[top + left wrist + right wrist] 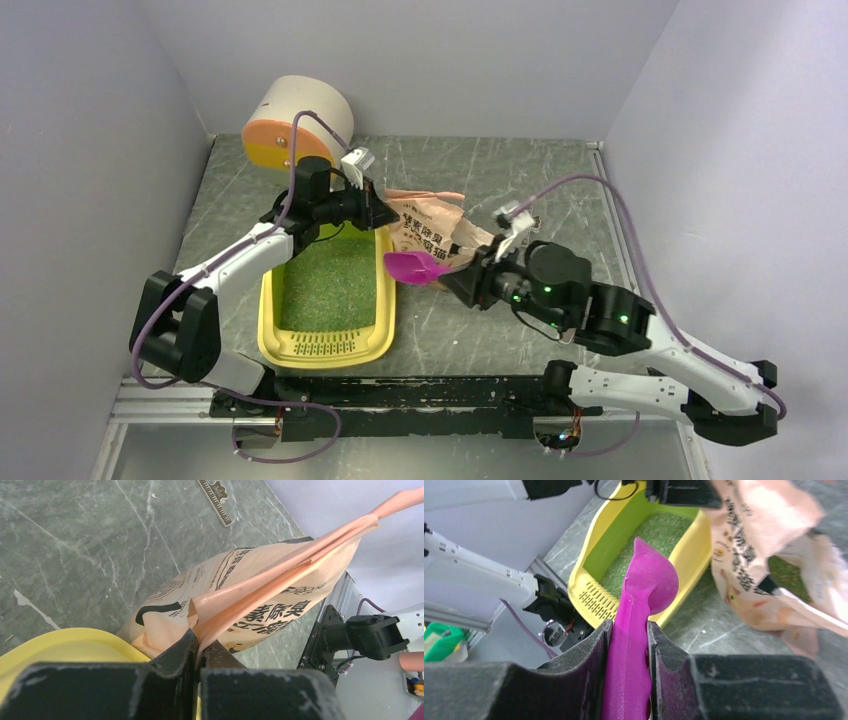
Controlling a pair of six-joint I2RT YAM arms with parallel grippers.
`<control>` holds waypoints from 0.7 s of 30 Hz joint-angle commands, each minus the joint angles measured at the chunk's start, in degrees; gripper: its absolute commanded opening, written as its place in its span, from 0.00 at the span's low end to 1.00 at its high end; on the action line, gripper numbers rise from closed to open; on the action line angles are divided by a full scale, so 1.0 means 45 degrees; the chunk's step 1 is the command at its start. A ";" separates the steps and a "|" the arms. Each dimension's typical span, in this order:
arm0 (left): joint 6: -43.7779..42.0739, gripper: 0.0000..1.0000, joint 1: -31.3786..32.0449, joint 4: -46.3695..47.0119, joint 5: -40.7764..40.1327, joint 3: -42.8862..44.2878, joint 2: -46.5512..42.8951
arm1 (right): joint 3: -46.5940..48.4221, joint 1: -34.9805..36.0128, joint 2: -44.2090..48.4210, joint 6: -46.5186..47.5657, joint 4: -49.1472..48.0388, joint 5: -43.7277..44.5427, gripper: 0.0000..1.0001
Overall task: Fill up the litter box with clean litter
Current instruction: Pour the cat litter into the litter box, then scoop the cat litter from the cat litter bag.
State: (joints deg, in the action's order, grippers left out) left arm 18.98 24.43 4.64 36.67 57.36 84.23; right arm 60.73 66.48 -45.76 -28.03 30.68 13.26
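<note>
The yellow litter box (326,347) lies left of centre, its grille end nearest the arm bases, with green clean litter (330,283) spread over its floor. My left gripper (378,211) hangs over the box's far right corner, shut on the top edge of the pink-beige bag (432,226); the wrist view shows that gripper (200,643) pinching the bag (250,595) fold. My right gripper (464,279) is shut on the handle of a magenta scoop (416,267) between bag and box. In its own view this gripper (629,630) holds the scoop (651,582) edge-on above the litter box (696,550) rim.
A white cylinder with an orange end (295,125) stands at the back left corner. Grey walls close in the table on both sides and behind. A black rail (420,392) runs along the near edge between the arm bases.
</note>
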 commanded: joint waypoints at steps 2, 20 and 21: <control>-0.0078 0.05 -0.0067 0.1189 0.0550 -0.0049 -0.0816 | 0.1195 -0.0005 0.0934 -0.0982 0.3060 0.2450 0.00; -0.0349 0.05 0.0197 0.0803 0.0291 -0.0560 -0.1631 | 0.3514 0.0007 -0.0163 -0.1489 0.6801 0.6152 0.00; -0.0432 0.05 0.0214 0.0611 0.0339 -0.0457 -0.1552 | 0.3448 0.0007 -0.0212 -0.1464 0.6790 0.6221 0.00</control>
State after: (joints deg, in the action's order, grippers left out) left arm 17.15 25.10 3.73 36.88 54.15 79.96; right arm 75.31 66.50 -45.82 -33.34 56.90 35.62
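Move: The mouth of the litter bag lies about 17 cm ahead of the right hand, 2 cm to its right and 16 cm lower. The litter box's middle is some 28 cm to the right hand's left, 8 cm ahead and 28 cm down. From the left hand, which already pinches the bag's top edge, the mouth is roughly 16 cm to the right, 2 cm back and 4 cm lower. Carry the scoop back from the litter box: sweep the right gripper about 10 cm to the right, quickly at first and then easing, keeping its grip on the handle and turning some 25 degrees clockwise so that the bowl swings round towards the bag's mouth. With the left gripper keep pinching the bag's top edge and ease it back about 2 cm. ##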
